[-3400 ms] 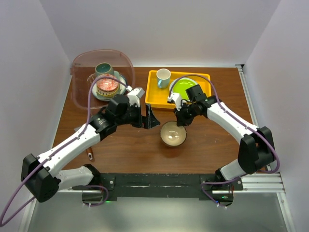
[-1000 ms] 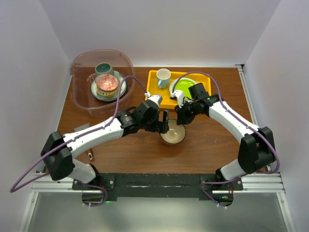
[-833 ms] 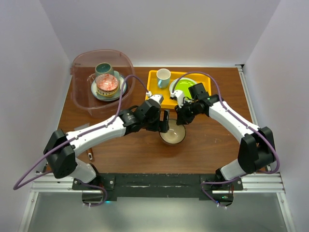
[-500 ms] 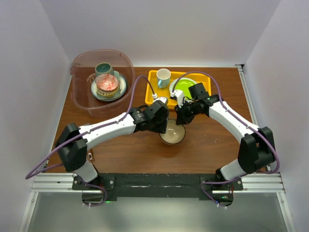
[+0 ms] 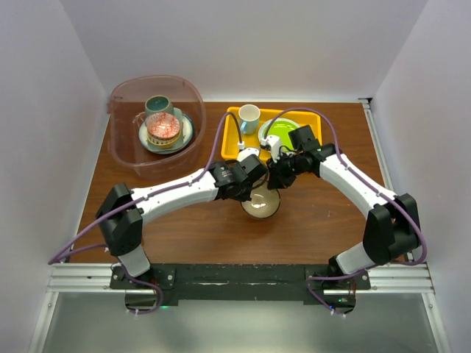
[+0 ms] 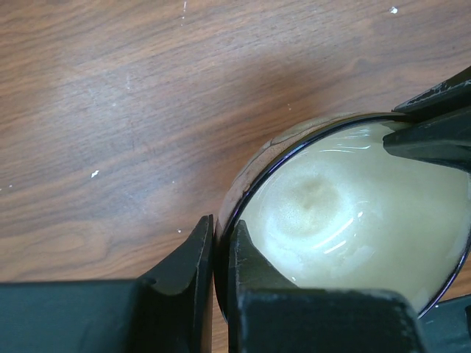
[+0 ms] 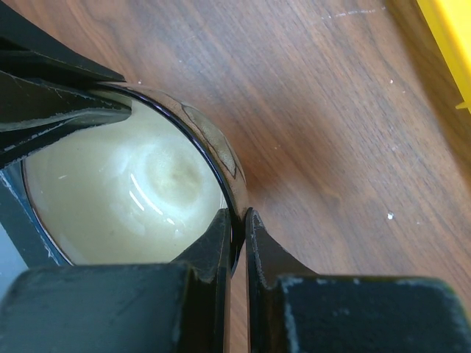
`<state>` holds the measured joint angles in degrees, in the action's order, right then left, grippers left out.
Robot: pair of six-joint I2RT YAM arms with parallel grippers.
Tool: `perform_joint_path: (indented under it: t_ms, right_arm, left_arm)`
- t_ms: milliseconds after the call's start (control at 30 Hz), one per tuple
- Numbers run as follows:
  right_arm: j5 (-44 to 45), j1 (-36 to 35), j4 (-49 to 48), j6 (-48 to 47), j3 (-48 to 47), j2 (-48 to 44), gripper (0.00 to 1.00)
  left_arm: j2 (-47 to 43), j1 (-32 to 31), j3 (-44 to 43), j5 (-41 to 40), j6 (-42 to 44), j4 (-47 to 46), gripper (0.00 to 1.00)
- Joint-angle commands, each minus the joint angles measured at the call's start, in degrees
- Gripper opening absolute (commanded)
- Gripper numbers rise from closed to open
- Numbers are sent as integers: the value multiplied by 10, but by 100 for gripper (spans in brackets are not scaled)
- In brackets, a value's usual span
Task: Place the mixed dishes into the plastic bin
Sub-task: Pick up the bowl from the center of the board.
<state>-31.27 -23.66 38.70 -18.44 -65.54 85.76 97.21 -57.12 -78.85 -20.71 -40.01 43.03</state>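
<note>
A brown bowl [image 5: 262, 204] with a cream inside is held up above the table's middle. My left gripper [image 5: 251, 188] is shut on its rim, one finger inside and one outside; the left wrist view shows the bowl [image 6: 346, 213] pinched at the gripper [image 6: 221, 235]. My right gripper [image 5: 277, 182] is shut on the opposite rim, seen as the bowl [image 7: 125, 198] clamped at the gripper [image 7: 238, 224]. The plastic bin [image 5: 124, 151] stands at the back left. Inside it are a teal mug [image 5: 158, 105] and a patterned bowl [image 5: 163, 127] resting on a plate [image 5: 185, 134].
A yellow tray [image 5: 234, 143] at the back centre holds a small white cup [image 5: 249, 118] and a lime-green plate [image 5: 281, 131]. A small dark object [image 5: 137, 237] lies near the front left of the table.
My left arm reached right to the bowl and its gripper closed on the rim. The right gripper kept its grip on the other side.
</note>
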Motion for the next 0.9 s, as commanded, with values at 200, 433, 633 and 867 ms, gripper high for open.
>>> perform_joint_path:
  t_ms: [200,433,633,867]
  right_arm:
    - [-120,0,2,-31,-35,-34,28]
    - [-158,1,32,-76,-50,-44,73]
    - [-169,1,52,-110,-62,-62,88]
    - [-199,3,81,-144,-70,-63,90]
  left_arm:
    - [-73,-5,15,-38,45,-23,0]
    - [-108,19,25,-55,73,-14,0]
    - [-153,51,33,-57,103,-15,0]
    - [-200,100,27,-43,149,-15,0]
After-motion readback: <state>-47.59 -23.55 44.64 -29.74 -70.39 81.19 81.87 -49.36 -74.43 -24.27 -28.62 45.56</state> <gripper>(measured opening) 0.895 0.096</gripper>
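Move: The left hand pinches the bowl's left rim, the bowl's middle about 4 cm to its right, 2 cm back and 3 cm below. The plastic bin lies roughly 27 cm to its left, 20 cm ahead and slightly lower; the yellow tray is about 19 cm ahead, 8 cm right, the white mug some 23 cm straight ahead, both lower. From the right hand, on the far rim, the bowl's middle is about 4 cm left, 4 cm back and 3 cm below. The right hand opens wide and gives up its pinch on the bowl's rim, rising about 6.5 cm while drifting a little back and left and turning some 15 degrees counter-clockwise. The left hand keeps its shut grip on the left rim and carries the bowl alone, first easing left and slightly up, then faster left and up towards the plastic bin, about 8 cm left and 6.5 cm up in all, going a little forward at the end. ##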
